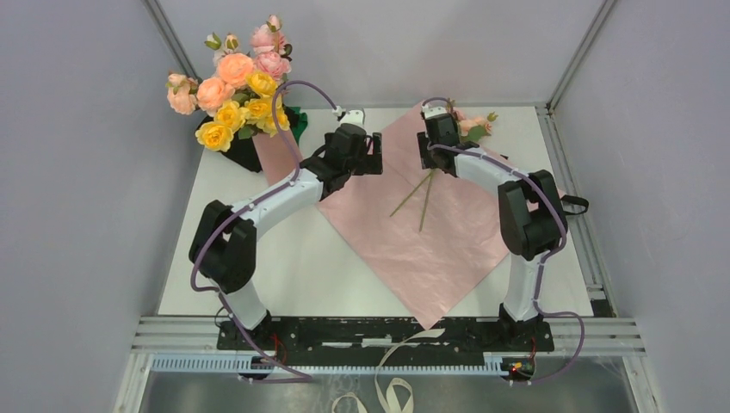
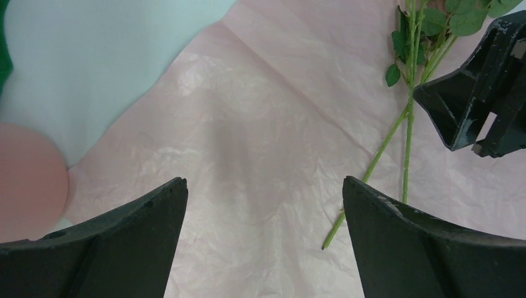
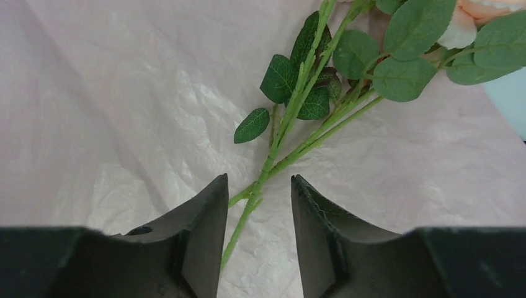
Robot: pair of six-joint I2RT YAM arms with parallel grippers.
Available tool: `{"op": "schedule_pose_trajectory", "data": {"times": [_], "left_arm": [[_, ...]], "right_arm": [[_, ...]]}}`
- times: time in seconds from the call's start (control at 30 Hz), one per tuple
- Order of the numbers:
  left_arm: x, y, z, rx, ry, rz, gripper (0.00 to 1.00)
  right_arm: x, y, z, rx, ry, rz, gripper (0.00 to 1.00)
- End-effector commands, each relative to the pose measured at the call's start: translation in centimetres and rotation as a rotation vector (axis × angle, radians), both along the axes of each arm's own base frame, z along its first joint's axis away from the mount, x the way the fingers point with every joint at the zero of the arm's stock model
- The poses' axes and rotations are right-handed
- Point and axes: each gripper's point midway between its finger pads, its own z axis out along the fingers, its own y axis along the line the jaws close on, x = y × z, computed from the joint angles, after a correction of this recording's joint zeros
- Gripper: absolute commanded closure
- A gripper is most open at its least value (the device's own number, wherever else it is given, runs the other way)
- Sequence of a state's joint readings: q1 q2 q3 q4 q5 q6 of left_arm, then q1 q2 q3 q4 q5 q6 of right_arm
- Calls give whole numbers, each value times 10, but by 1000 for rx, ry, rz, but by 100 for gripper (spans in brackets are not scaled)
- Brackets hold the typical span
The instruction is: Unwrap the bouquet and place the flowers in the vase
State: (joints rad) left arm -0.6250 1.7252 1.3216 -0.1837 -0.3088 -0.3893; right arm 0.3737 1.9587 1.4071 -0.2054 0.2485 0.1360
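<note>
The wrapping paper (image 1: pixel 413 237) lies unwrapped and flat, pink side up. Two flowers (image 1: pixel 424 196) lie on it, their leafy green stems (image 3: pixel 291 112) crossing and a peach bloom (image 1: pixel 473 127) at the far end. My right gripper (image 3: pixel 259 181) straddles the stems with a narrow gap, one stem close to its left finger but not pinched. My left gripper (image 2: pixel 265 186) hovers wide open over bare paper (image 2: pixel 260 112), holding nothing. The salmon vase (image 2: pixel 28 183) shows blurred at the left edge of the left wrist view. A big bunch of peach and yellow flowers (image 1: pixel 231 90) stands upright at the far left.
A black cloth lump (image 1: pixel 244 153) and green fabric (image 1: pixel 297 120) sit at the foot of the upright bunch. The right gripper (image 2: pixel 470 148) shows in the left wrist view beside the stems (image 2: pixel 406 124). Cream ribbon (image 1: pixel 392 391) hangs off the front rail. Grey walls enclose the table.
</note>
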Motion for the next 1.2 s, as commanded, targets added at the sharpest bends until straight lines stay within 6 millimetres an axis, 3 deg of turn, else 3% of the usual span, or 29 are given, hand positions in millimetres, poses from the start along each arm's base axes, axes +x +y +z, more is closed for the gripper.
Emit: {"op": "schedule_pose_trajectory", "data": {"times": [0.0, 0.33, 0.53, 0.63, 0.7, 0.8, 0.97, 1.17], "left_arm": [[-1, -6, 6, -47, -11, 3, 0], [-1, -8, 1, -49, 0, 3, 0], [-1, -6, -2, -40, 2, 10, 0], [-1, -5, -3, -37, 2, 10, 0], [0, -6, -3, -34, 1, 10, 0], [1, -6, -3, -30, 1, 9, 0], [3, -8, -4, -29, 5, 6, 0], [5, -11, -7, -30, 9, -3, 0]], "right_arm": [[6, 3, -7, 25, 22, -8, 54], [-12, -3, -46, 11, 101, -4, 54], [-14, -4, -59, 5, 127, -3, 58], [-16, -5, -66, 1, 142, -3, 66], [-17, -6, -68, 4, 144, -5, 81], [-17, -5, -65, 10, 138, -1, 99], [-18, -5, -46, 22, 99, 2, 100], [-22, -7, -3, 50, 17, 17, 100]]}}
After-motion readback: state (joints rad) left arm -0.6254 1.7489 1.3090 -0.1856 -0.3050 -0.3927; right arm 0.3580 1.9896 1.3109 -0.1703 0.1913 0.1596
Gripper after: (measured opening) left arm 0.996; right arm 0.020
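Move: The pink flower's stem, where it crosses the peach flower's, lies roughly 6 cm below the right hand, about 1 cm nearer the base and centred sideways. Its pink blooms are some 17 cm ahead and 4 cm to the right; the peach blooms are about 13 cm ahead and 12 cm to the right, both about 4 cm below. From the left hand, the crossing is about 6 cm ahead, 15 cm right and 13 cm below. The pink flower's stem is pinched just at the crossing: the right hand sinks about 5.5 cm onto it, easing back 1 to 2 cm and tipping a few degrees further down, then its half-open fingers shut fully around the thin stem. Keeping that pinch, the hand just starts to draw back and up. ##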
